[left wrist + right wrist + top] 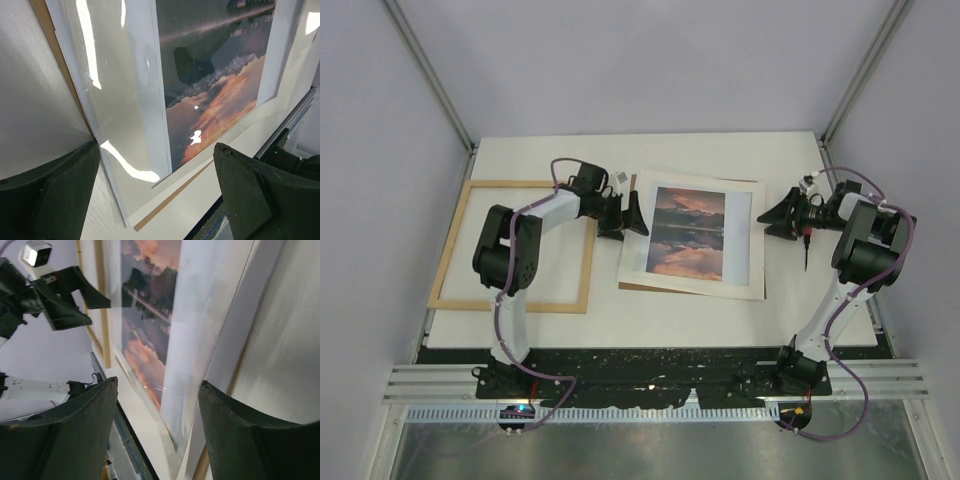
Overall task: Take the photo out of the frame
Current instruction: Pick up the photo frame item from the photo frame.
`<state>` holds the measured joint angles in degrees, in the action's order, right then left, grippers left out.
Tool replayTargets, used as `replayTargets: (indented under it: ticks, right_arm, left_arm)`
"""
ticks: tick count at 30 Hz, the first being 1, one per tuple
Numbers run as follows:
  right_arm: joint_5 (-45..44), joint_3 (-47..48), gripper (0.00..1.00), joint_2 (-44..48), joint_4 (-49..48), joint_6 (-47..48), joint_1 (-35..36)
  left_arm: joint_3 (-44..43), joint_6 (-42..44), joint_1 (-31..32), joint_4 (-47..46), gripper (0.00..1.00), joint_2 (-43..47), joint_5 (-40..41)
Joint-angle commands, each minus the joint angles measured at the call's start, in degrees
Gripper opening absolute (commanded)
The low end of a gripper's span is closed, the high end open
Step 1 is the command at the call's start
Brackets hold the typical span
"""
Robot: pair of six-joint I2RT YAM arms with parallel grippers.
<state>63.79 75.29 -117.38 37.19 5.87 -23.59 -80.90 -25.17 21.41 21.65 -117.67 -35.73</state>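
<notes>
The photo (690,232), a sunset mirrored in water with a wide pale border, lies flat mid-table on a brown backing board (640,288). The light wooden frame (510,305) lies apart to its left with only bare table inside it. My left gripper (635,215) is open at the photo's left edge. My right gripper (775,215) is open at its right edge. In the left wrist view, the left gripper (157,190) straddles the photo's (215,100) left edge, where a glossy clear sheet (115,125) covers it. The right gripper (157,410) straddles the photo's (150,315) other edge, and nothing is gripped.
A small screwdriver (807,252) lies on the table just below the right gripper. A strip of the backing board (170,200) sticks out beyond the photo's corner. The frame's wood strip (102,315) and the left gripper (65,300) show in the right wrist view.
</notes>
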Motion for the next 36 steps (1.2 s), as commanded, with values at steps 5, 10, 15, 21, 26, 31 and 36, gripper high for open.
replayTargets:
  ticks: [5,10,15,21,26,31,36]
  right_arm:
    - [14.09,3.55,0.68,0.05,15.69,12.91,2.15]
    - [6.89,4.35,0.68,-1.44,18.01,17.51,2.15]
    - [-2.6,1.8,0.66,0.4,12.13,14.27,2.15]
    - [-4.82,1.62,0.45,2.86,10.88,11.36,2.15]
    - [-0.52,5.82,0.08,4.18,15.09,9.52,2.41]
    - [3.88,10.83,0.08,7.25,18.88,8.63,3.9]
    - [8.45,16.29,0.08,10.85,22.57,7.67,5.83]
  left_arm:
    - [1.54,-1.29,1.53,-2.14,1.0,-0.63,-4.18]
    - [1.63,-1.46,1.53,-2.14,1.0,-0.63,-4.27]
    - [1.63,-1.46,1.62,-2.14,1.0,-0.2,-3.91]
    - [1.28,-0.76,1.53,-1.52,1.0,0.33,-3.82]
    - [1.1,0.38,0.83,-1.61,1.0,1.82,-4.79]
    - [1.01,1.7,-0.93,-2.05,1.0,3.67,-7.51]
    - [1.27,2.49,-4.26,-3.63,1.0,5.78,-11.64]
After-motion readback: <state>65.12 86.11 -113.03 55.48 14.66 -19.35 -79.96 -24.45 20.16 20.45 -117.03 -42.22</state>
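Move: The right hand's parted fingers are already at the clear cover sheet's right edge, about level and at most a centimetre above it. From this hand the photo lies some 18 cm to the left, 1 cm back and 4 cm lower; the screwdriver about 10 cm to the right, 4 cm back and 4 cm lower. From the left hand, that same right edge lies roughly 32 cm to the right, about level ahead and in height. The right hand rises leftward, dips back, pinches the cover sheet's right edge and lifts about 8 cm forward. ##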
